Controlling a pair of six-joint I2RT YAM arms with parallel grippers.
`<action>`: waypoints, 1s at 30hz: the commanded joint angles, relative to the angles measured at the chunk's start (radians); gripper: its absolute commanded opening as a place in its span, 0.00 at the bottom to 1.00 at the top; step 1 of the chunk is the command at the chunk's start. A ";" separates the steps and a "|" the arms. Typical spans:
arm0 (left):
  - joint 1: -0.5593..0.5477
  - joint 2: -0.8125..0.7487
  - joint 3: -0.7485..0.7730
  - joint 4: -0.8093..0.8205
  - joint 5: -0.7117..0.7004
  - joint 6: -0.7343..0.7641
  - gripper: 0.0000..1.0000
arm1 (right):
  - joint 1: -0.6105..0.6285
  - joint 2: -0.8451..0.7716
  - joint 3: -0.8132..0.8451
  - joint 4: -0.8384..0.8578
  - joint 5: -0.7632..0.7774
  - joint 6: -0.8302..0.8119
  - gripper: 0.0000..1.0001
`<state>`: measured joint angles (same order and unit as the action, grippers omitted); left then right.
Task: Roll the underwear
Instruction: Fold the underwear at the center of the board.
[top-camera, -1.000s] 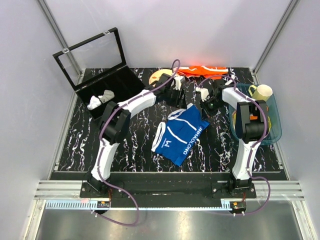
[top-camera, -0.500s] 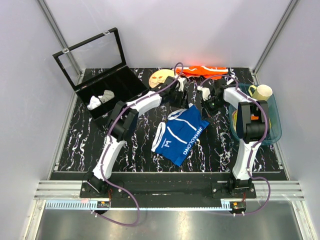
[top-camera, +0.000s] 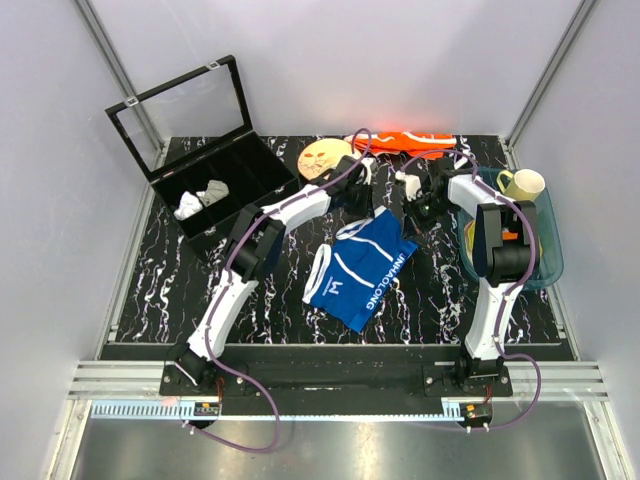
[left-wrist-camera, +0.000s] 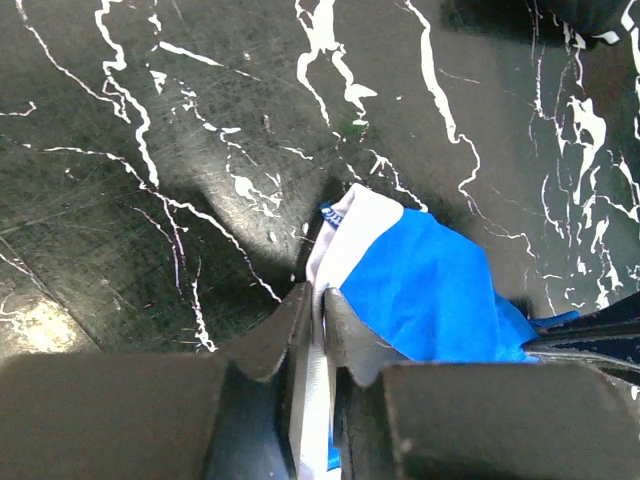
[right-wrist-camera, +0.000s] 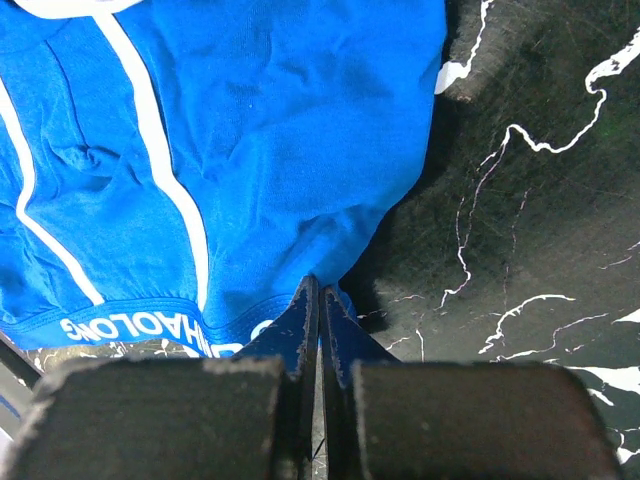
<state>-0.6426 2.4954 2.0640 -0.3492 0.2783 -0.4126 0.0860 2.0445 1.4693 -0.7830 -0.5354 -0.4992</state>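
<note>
The underwear (top-camera: 360, 268) is royal-blue briefs with white trim and lettering, lying spread on the black marbled table. My left gripper (top-camera: 362, 207) is at its far left corner. In the left wrist view the left gripper (left-wrist-camera: 318, 300) is shut on the white edge of the underwear (left-wrist-camera: 430, 290). My right gripper (top-camera: 412, 213) is at the far right corner. In the right wrist view the right gripper (right-wrist-camera: 320, 290) is shut on the blue edge of the underwear (right-wrist-camera: 250, 150), near the lettered band.
A black box with a raised clear lid (top-camera: 215, 170) at the back left holds small white cloth pieces (top-camera: 200, 198). An orange cloth (top-camera: 405, 142) and a tan round plate (top-camera: 320, 155) lie at the back. A blue basin (top-camera: 548, 255) with a yellow cup (top-camera: 525, 185) stands at the right.
The left arm has swung its elbow rightward and its gripper has shifted slightly toward the near right. The underwear and the right arm have hardly moved.
</note>
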 joint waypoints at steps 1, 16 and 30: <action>-0.003 0.011 0.041 -0.007 -0.018 -0.002 0.10 | -0.006 -0.058 0.017 -0.002 -0.037 0.007 0.00; 0.040 -0.449 -0.519 0.403 0.048 0.020 0.00 | -0.009 -0.247 -0.029 0.034 -0.129 0.004 0.00; 0.052 -0.763 -1.033 0.716 0.136 0.008 0.00 | 0.130 -0.469 -0.207 -0.033 -0.324 -0.104 0.00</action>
<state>-0.5900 1.8385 1.1347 0.2081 0.3889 -0.3981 0.1349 1.6802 1.3056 -0.7918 -0.7654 -0.5507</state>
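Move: The underwear's far leg hem is right between my left fingertips, just above the table. The near leg hem lies about 15 cm back and 12 cm left of that hand, and the plate some 12 cm ahead and 10 cm left. My right hand already pinches the far end of the waistband. From it the near waistband corner is about 20 cm back and 11 cm left, and the blue basin some 24 cm to its right, about level. I finish closing my left fingers on the far leg hem while my right keeps its pinch on the waistband. Then I lift both hands some 10 cm and carry the edge back and left towards the near half, the left hand going about 9 cm back and 8 cm left, the right about 5 cm each way. Both wrists tilt the fingers up some 15 degrees. ##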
